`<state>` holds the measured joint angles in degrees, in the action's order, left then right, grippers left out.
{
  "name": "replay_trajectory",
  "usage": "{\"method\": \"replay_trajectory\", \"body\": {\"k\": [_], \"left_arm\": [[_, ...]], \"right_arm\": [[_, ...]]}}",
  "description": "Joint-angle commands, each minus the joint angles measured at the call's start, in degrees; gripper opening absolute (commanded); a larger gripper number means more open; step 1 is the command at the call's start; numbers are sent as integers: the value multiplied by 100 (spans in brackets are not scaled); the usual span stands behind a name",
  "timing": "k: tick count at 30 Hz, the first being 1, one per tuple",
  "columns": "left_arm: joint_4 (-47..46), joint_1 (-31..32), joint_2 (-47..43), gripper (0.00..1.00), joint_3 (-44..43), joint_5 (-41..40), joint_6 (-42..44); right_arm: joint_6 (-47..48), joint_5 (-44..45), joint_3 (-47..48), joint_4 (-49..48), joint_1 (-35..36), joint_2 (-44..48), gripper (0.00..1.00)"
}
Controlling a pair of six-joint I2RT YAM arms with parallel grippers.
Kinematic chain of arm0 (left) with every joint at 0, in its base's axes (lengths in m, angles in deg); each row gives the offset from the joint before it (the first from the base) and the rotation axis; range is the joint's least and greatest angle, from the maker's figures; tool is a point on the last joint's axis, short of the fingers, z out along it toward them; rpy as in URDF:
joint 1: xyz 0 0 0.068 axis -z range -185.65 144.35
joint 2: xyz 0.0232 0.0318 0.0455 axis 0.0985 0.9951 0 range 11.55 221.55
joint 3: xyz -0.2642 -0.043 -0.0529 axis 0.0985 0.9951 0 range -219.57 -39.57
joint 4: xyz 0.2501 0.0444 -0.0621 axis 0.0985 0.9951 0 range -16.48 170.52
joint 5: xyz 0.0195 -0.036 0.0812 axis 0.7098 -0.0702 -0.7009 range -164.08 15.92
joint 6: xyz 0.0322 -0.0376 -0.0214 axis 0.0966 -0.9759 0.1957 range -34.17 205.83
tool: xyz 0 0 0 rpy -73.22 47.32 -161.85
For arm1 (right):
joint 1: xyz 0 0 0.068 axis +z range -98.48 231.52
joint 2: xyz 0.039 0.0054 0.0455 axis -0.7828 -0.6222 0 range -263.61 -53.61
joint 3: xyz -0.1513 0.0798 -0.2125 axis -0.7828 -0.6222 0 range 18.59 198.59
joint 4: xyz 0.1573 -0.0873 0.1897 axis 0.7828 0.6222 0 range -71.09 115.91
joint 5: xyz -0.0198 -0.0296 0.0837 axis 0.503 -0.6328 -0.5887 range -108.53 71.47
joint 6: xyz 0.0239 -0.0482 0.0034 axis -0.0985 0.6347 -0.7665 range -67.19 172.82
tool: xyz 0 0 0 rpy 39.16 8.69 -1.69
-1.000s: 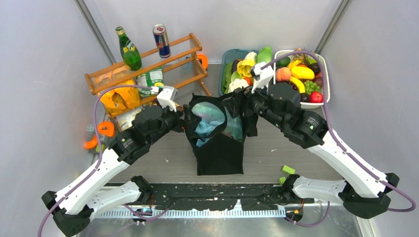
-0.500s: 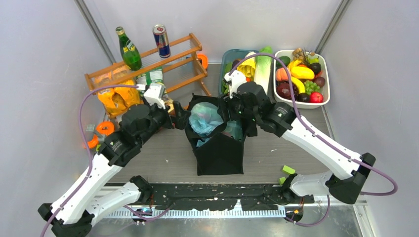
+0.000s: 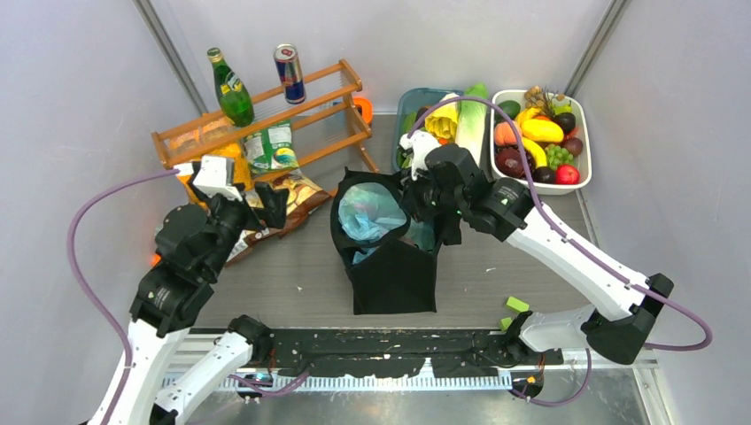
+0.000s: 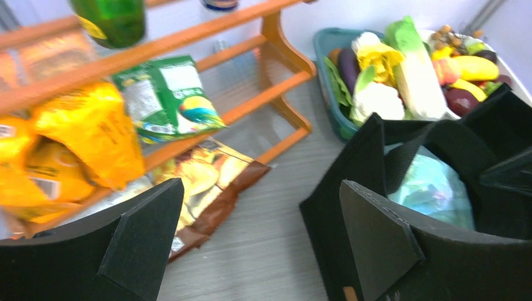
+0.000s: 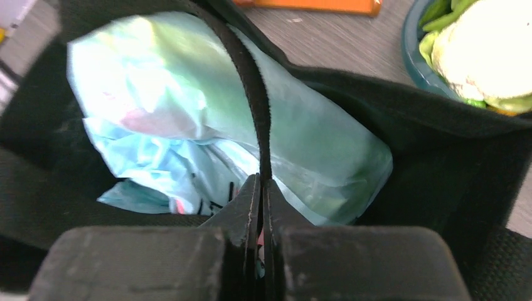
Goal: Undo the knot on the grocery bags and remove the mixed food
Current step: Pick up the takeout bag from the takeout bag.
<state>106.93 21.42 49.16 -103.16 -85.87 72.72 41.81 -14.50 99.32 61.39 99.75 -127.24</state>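
The black fabric tote (image 3: 394, 274) stands mid-table with the light-blue plastic bag (image 3: 367, 212) inside it. My right gripper (image 3: 414, 197) hangs over the tote's right rim. In the right wrist view it (image 5: 260, 188) is shut on the tote's black strap (image 5: 254, 94), which runs across the blue bag (image 5: 163, 94). My left gripper (image 3: 266, 205) is to the left of the tote, open and holding nothing (image 4: 260, 188). It hovers above a brown snack packet (image 4: 207, 182). No knot shows. Any food inside the blue bag is hidden.
A wooden rack (image 3: 266, 111) at the back left carries a green bottle (image 3: 232, 88) and a can (image 3: 289, 73), with yellow and green snack packs (image 3: 270, 146) below. A teal bin of vegetables (image 3: 443, 119) and a white fruit basin (image 3: 540, 137) stand at the back right.
My left arm has drawn back leftward from the tote, its jaws still open. My right gripper has moved down to the tote's rim and shut on the strap.
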Motion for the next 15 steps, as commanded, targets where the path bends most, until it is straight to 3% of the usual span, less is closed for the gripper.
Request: {"method": "replay_trajectory", "body": {"k": [1, 5, 10, 15], "left_arm": [[140, -44, -238, 100, -318, -786, 660], [100, -44, -469, 100, -360, -1147, 946], [128, -44, -640, 99, -430, -1228, 1022], [186, -44, -737, 100, -542, -1184, 956]], "right_arm": [[-10, -666, 851, 45, -16, 178, 5], [-153, -1005, 1498, -96, 116, 57, 5], [-130, -825, 2772, -263, 978, -557, 5], [-377, -1180, 3488, -965, 1585, -1413, 5]]}}
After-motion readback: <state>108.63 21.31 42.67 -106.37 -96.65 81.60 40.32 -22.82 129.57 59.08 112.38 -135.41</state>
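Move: The blue plastic bag inside the open black bag lies some 12 cm below the right fingertips, about 4 cm ahead and 6 cm to their left; those fingers already pinch the black bag's strap. The black bag's left rim is some 15 cm to the right hand's left, 3 cm ahead and 8 cm below. The vegetable basket stands about 26 cm ahead, 4 cm right and 22 cm lower. From the left hand the plastic bag is roughly 22 cm right, 5 cm ahead, 20 cm below. The black strap is pulled up out of the way in the right hand's shut fingers, some 18 cm up above the plastic bag and, with gathering speed, about 10 cm left and a bit back, the wrist swinging counter-clockwise and the fingertips tipping up. The left hand, empty and wide open, draws away from the bag leftward and up, slightly back. ##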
